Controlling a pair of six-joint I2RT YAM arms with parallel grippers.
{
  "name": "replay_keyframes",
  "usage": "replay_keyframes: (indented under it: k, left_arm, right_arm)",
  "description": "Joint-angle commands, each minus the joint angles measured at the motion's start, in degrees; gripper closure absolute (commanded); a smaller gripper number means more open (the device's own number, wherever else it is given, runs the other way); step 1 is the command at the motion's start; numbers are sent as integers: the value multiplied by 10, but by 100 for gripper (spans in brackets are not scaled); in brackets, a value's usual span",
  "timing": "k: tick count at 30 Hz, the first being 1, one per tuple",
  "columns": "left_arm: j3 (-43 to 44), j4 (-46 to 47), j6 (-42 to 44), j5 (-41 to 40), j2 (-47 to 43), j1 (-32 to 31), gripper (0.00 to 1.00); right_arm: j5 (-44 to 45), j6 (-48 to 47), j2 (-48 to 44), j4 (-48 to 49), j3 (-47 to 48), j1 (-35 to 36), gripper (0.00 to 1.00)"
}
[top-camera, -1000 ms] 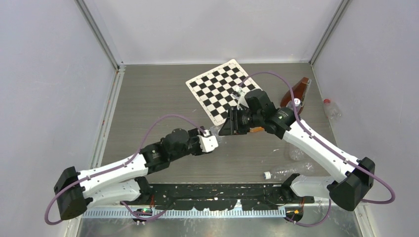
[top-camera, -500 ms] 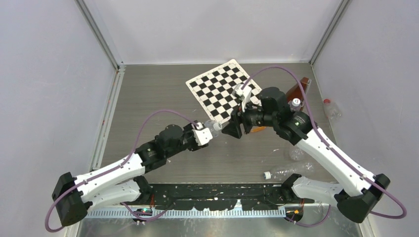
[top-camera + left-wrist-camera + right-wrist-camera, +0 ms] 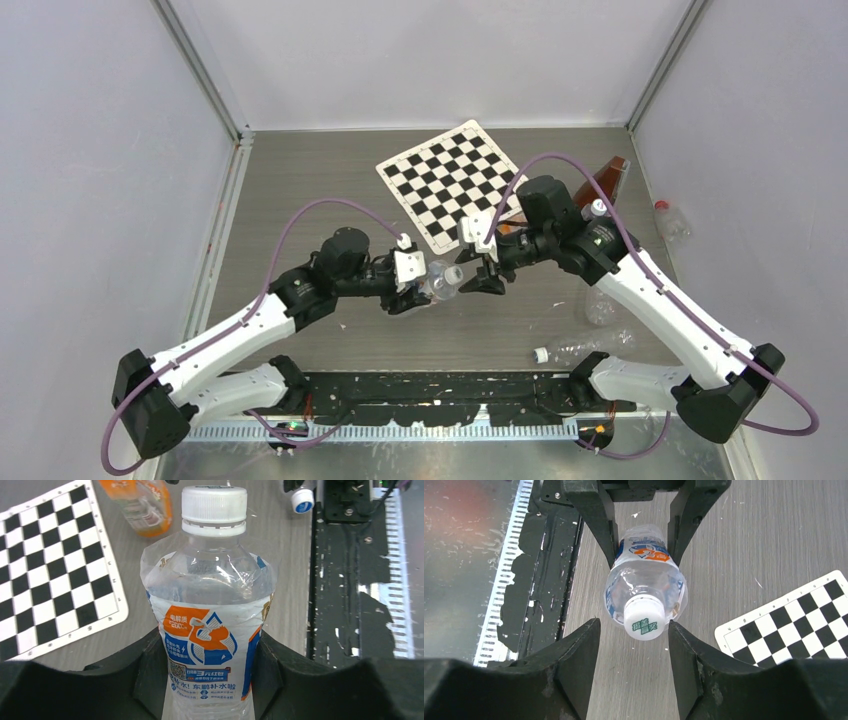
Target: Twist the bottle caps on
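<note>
A clear water bottle [image 3: 210, 620] with a blue and orange label is held off the table, my left gripper [image 3: 207, 641] shut on its body. A white bottle cap [image 3: 214, 507] sits on its neck. In the top view the bottle [image 3: 438, 283] lies nearly level, its cap [image 3: 453, 274] pointing right toward my right gripper [image 3: 487, 275]. In the right wrist view the cap [image 3: 644, 620] faces the camera between the tips of my right gripper [image 3: 633, 625], which stands open with a gap on each side of the cap. The left fingers [image 3: 599, 515] flank the bottle [image 3: 644, 575] behind it.
A checkerboard mat [image 3: 445, 180] lies at the back centre. A brown bottle [image 3: 600, 183] is behind the right arm. A clear bottle [image 3: 672, 222] lies at the far right. Another clear bottle [image 3: 590, 345] with a white cap [image 3: 540, 354] lies near the right base.
My right gripper was closed round the bottle's cap end; its jaws have since spread and its wrist has turned. The left gripper keeps its hold on the bottle and has shifted slightly.
</note>
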Motion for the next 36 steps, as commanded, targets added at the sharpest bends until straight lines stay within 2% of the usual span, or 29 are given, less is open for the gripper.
replay_keyframes:
  k: [1,9,11,13,16,19,21,23,27,29,33,35,36]
  left_arm:
    - [24,8,-15,64,-1,2,100]
    - [26,17,-28,82,3,2,100]
    - [25,22,-32,81,2,2,100]
    - [22,36,-38,79,-2,2,100]
    - [15,65,-52,56,-8,1,100]
    - [2,103,-62,20,-9,-3,100]
    - [-7,121,-51,-30,-11,-20,100]
    - [-19,160,-31,-110,-16,-48,100]
    - [-63,256,23,-272,-17,-120,100]
    - [-79,304,59,-340,-7,-153,99]
    - [-107,399,100,-420,29,-192,97]
    - [-117,431,98,-442,44,-195,96]
    - [-121,441,93,-450,49,-195,95]
  right_arm:
    - [-35,-47,-7,-3,22,1,43]
    - [-52,-32,-1,-6,19,1,55]
    - [-52,-13,3,-6,20,1,72]
    - [-52,7,11,-18,27,1,82]
    - [-36,89,27,-24,34,2,88]
    - [6,195,33,-3,30,9,89]
    - [55,301,30,31,19,14,89]
    - [122,454,23,64,5,15,91]
    - [266,671,8,84,-17,16,98]
    - [323,757,6,78,-23,16,99]
    - [348,847,10,83,-31,16,99]
    - [367,850,7,84,-23,16,91]
    - [374,845,5,88,-19,16,79]
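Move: My right hand's open fingers are just short of the white cap, which is about 2 cm to the left, 1 cm below and 1 cm ahead. My left hand holds the bottle under it, so from there the cap is some 5 cm to the right, 6 cm up and level fore-and-aft. From my right hand the orange bottle stands some 20 cm ahead, 11 cm right and 18 cm lower; a clear bottle lies 2 cm back, 23 cm right and 24 cm below. I close my right fingers on the cap while both hands ease back a centimetre or two. Then, keeping that pinch, I roll my right wrist some 80 degrees clockwise as seen from the cap's top, and my left hand counter-turns the held bottle about 25 degrees. Both hands swing forward together about 5 cm, sinking roughly 3 cm. ##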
